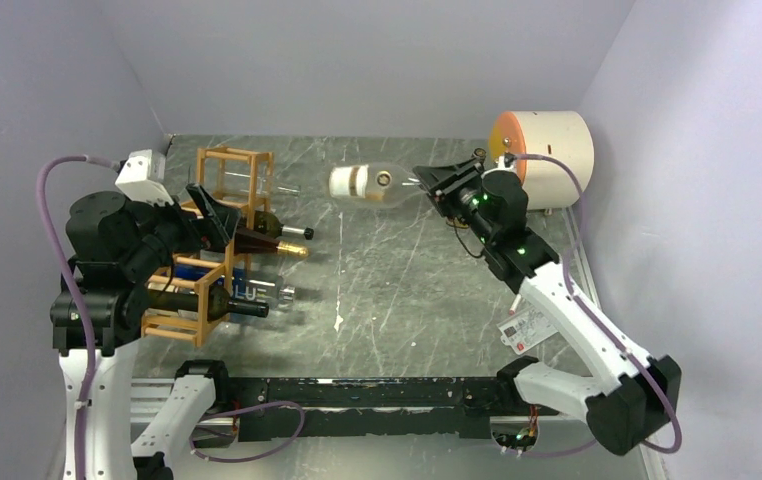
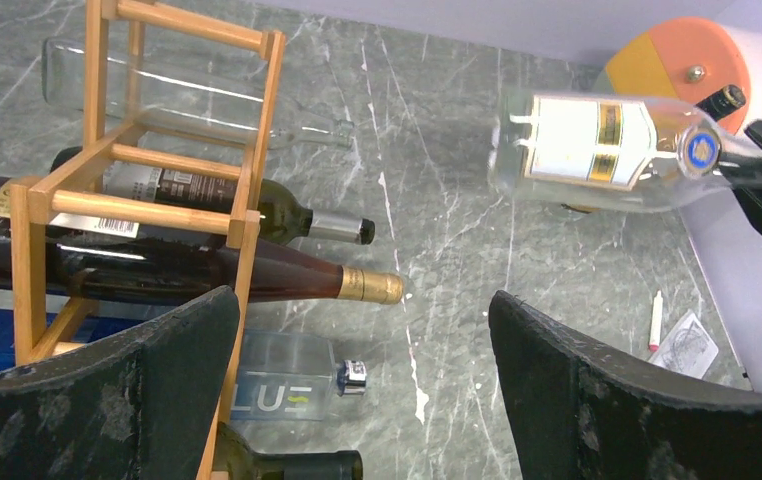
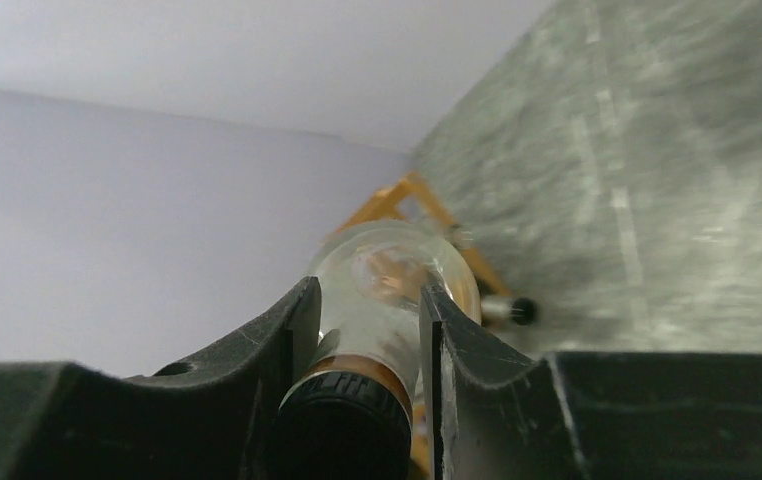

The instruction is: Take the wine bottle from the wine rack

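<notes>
My right gripper (image 1: 435, 184) is shut on the neck of a clear wine bottle (image 1: 369, 183) with a white and gold label. It holds the bottle level in the air, right of the wooden wine rack (image 1: 227, 240). The bottle also shows in the left wrist view (image 2: 597, 150) and between my fingers in the right wrist view (image 3: 387, 290). The rack (image 2: 137, 200) holds several bottles: a clear one (image 2: 187, 95), a dark one (image 2: 257, 210), one with a gold cap (image 2: 257, 275), and a green one (image 1: 207, 300). My left gripper (image 2: 357, 400) is open and empty, right beside the rack.
A clear bottle marked BLUE (image 2: 292, 385) lies low by the rack's base. A white cylinder with an orange and yellow end (image 1: 547, 155) stands at the back right. A paper tag (image 1: 525, 328) lies on the table near the right arm. Grey walls close the sides and back.
</notes>
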`<state>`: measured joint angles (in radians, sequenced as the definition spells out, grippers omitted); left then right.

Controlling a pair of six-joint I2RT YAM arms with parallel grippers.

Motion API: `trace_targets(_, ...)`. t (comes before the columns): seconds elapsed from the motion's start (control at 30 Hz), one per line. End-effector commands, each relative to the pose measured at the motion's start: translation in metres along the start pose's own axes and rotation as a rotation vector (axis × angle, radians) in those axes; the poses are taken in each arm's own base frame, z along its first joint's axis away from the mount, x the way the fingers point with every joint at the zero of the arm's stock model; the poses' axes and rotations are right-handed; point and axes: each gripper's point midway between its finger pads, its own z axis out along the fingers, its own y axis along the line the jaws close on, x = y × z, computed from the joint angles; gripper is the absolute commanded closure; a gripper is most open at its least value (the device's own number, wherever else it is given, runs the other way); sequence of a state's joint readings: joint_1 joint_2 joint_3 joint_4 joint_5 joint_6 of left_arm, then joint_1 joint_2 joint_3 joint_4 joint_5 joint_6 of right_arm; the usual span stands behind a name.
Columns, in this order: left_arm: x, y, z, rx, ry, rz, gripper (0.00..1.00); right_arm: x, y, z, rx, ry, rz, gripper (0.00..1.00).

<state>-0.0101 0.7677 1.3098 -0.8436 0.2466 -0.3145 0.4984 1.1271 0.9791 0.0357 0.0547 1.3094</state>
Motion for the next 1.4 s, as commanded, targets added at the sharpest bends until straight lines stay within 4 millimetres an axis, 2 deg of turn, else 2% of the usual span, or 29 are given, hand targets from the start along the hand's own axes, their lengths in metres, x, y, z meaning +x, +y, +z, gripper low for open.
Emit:
trace_targets(0.0, 0.004, 0.000, 0.004, 0.011, 0.004, -0.017, 0.02, -0.024, 0.021, -0.038, -0.021, -0.076, -0.267, 1.00)
trace_targets(0.13, 0.010, 0.000, 0.007, 0.025, 0.012, -0.028, 0.02, -0.039, -0.014, -0.053, 0.111, -0.114, -0.531, 1.00)
trace_targets(0.23, 0.013, 0.000, 0.011, 0.032, 0.028, -0.035, 0.02, -0.051, -0.032, -0.062, 0.200, -0.131, -0.694, 1.00)
trace_targets(0.43, 0.006, -0.003, 0.010, 0.040, 0.019, -0.015, 0.02, -0.081, -0.059, -0.073, 0.361, -0.225, -0.855, 1.00)
trace_targets(0.47, 0.005, -0.003, 0.010, 0.042, 0.018, -0.013, 0.02, -0.094, -0.063, -0.076, 0.406, -0.268, -0.866, 1.00)
trace_targets(0.7, 0.013, -0.005, 0.013, 0.057, 0.034, -0.042, 0.02, -0.146, -0.062, -0.090, 0.559, -0.489, -0.933, 1.00)
trace_targets(0.93, 0.018, -0.004, 0.014, 0.062, 0.048, -0.053, 0.02, -0.179, -0.076, -0.084, 0.623, -0.571, -0.900, 1.00)
trace_targets(1.0, 0.016, -0.006, 0.014, 0.068, 0.049, -0.052, 0.02, -0.190, -0.091, -0.084, 0.659, -0.586, -0.903, 1.00)
trace_targets(1.2, 0.012, -0.013, 0.010, 0.101, 0.034, -0.040, 0.02, -0.220, -0.094, -0.075, 0.650, -0.633, -0.925, 1.00)
trace_targets(1.37, 0.015, -0.018, 0.008, 0.136, 0.032, -0.040, 0.02, -0.234, -0.098, -0.068, 0.660, -0.640, -0.984, 1.00)
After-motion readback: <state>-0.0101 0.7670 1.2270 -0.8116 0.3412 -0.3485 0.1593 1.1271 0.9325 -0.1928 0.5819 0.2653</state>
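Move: The right hand holds the wine bottle by its neck; its free table spot lies about 26 cm to the right, practically level ahead and some 32 cm below. The standing bottle's middle is about 14 cm right, 7 cm farther out and 19 cm lower; the drum roughly 35 cm right and 13 cm ahead, 20 cm lower. From the left hand that spot is some 72 cm right, 12 cm ahead and 35 cm down. Right hand, still gripping the neck, carries the bottle 25 cm right, sinking 10, rolling 70 degrees base-down. ##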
